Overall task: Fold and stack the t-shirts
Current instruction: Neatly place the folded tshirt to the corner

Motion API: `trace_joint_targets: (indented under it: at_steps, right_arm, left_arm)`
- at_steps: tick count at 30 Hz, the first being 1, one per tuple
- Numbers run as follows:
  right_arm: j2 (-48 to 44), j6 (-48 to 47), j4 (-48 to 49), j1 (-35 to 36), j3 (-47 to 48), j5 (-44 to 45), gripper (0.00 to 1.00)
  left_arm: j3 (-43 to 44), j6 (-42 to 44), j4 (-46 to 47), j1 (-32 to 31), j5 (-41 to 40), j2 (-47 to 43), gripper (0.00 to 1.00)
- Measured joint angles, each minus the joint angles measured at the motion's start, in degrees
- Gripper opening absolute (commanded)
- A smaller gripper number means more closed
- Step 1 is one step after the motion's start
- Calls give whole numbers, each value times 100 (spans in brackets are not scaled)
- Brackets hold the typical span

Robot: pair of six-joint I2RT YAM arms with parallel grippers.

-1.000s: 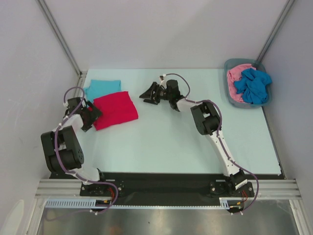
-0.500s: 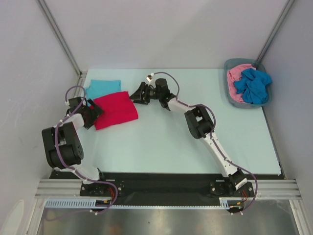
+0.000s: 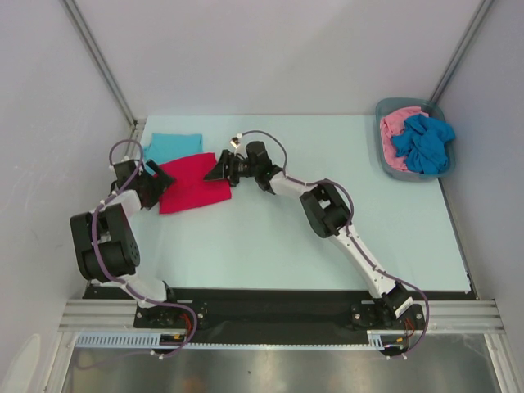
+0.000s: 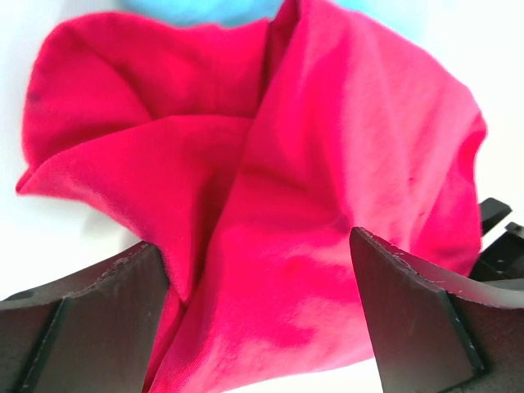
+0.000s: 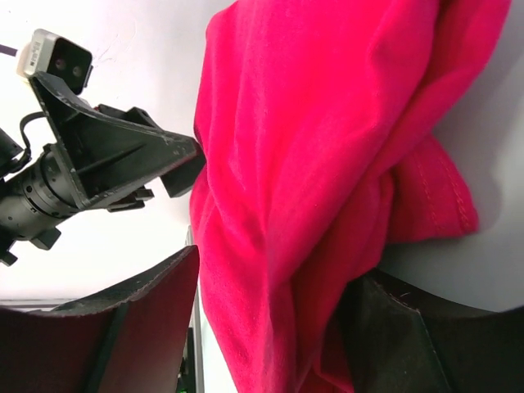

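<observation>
A folded bright red t-shirt (image 3: 194, 185) lies at the table's left and overlaps a folded light teal t-shirt (image 3: 171, 147) behind it. My left gripper (image 3: 153, 187) stands open at the red shirt's left edge, and the rumpled red cloth (image 4: 270, 205) fills the gap between its fingers (image 4: 413, 315). At the shirt's right far corner my right gripper (image 3: 219, 168) is open too, its jaws straddling the red cloth (image 5: 327, 164). The left gripper (image 5: 110, 160) shows beyond the shirt in the right wrist view. Neither pair of jaws is pressed onto the cloth.
A grey bin (image 3: 385, 155) at the back right holds a crumpled pink t-shirt (image 3: 395, 129) and a deeper blue one (image 3: 424, 143). The right arm (image 3: 327, 209) stretches across the table's middle. Metal frame posts rise at both back corners.
My right gripper has swung left from the table's middle to the red shirt's right far corner. The left gripper has stayed at the shirt's left edge.
</observation>
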Motion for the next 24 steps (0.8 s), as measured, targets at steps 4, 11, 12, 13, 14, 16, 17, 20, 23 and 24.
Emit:
trace_joint_targets:
  at_steps: [4, 11, 12, 13, 14, 16, 17, 20, 23, 24]
  right_arm:
    - [-46, -107, -85, -11, -28, 66, 71]
    - [-39, -129, -251, -79, 122, 730, 71]
    - [7, -98, -289, -96, 234, 861, 71]
    - [81, -66, -323, -116, 391, 997, 71]
    - [151, -15, -328, -127, 520, 1121, 71]
    - [313, 87, -365, -157, 844, 1381, 71]
    - [433, 160, -407, -173, 1078, 1508, 71]
    - [723, 345, -448, -221, 1613, 1779, 71]
    - [833, 509, -452, -247, 1735, 1921, 71]
    - [850, 525, -450, -243, 1735, 1939, 71]
  left_arm:
    - [0, -37, 234, -4, 107, 111, 92]
    - [0, -177, 417, -81, 120, 319, 92]
    - [0, -186, 439, -94, 118, 323, 92]
    - [0, -212, 461, -101, 118, 330, 92]
    - [2, -225, 476, -105, 118, 334, 92]
    - [35, -249, 474, -107, 116, 356, 92]
    - [66, -264, 470, -107, 116, 372, 92]
    - [234, -267, 442, -107, 114, 452, 92]
    - [409, -269, 420, -111, 114, 501, 92]
    - [446, -271, 424, -111, 116, 507, 92]
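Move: The folded red t-shirt lies between the hands: its middle is about 11 cm to the left hand's right, level with it fore-and-aft and some 3 cm lower. From the right hand that middle is roughly 7 cm to the left, 5 cm back and 3 cm below. The blue t-shirt, partly under its far edge, is about 10 cm ahead and 4 cm right of the left hand. Forward along the red t-shirt's right edge goes the right hand, nearly level for about 10 cm to the far right corner, turning some 20 degrees clockwise, its parted fingers still astride the edge. The left hand, fingers wide and one tip still against the bunched left edge, nudges that side forward 3 to 4 cm towards the blue t-shirt, dipping slightly midway. ##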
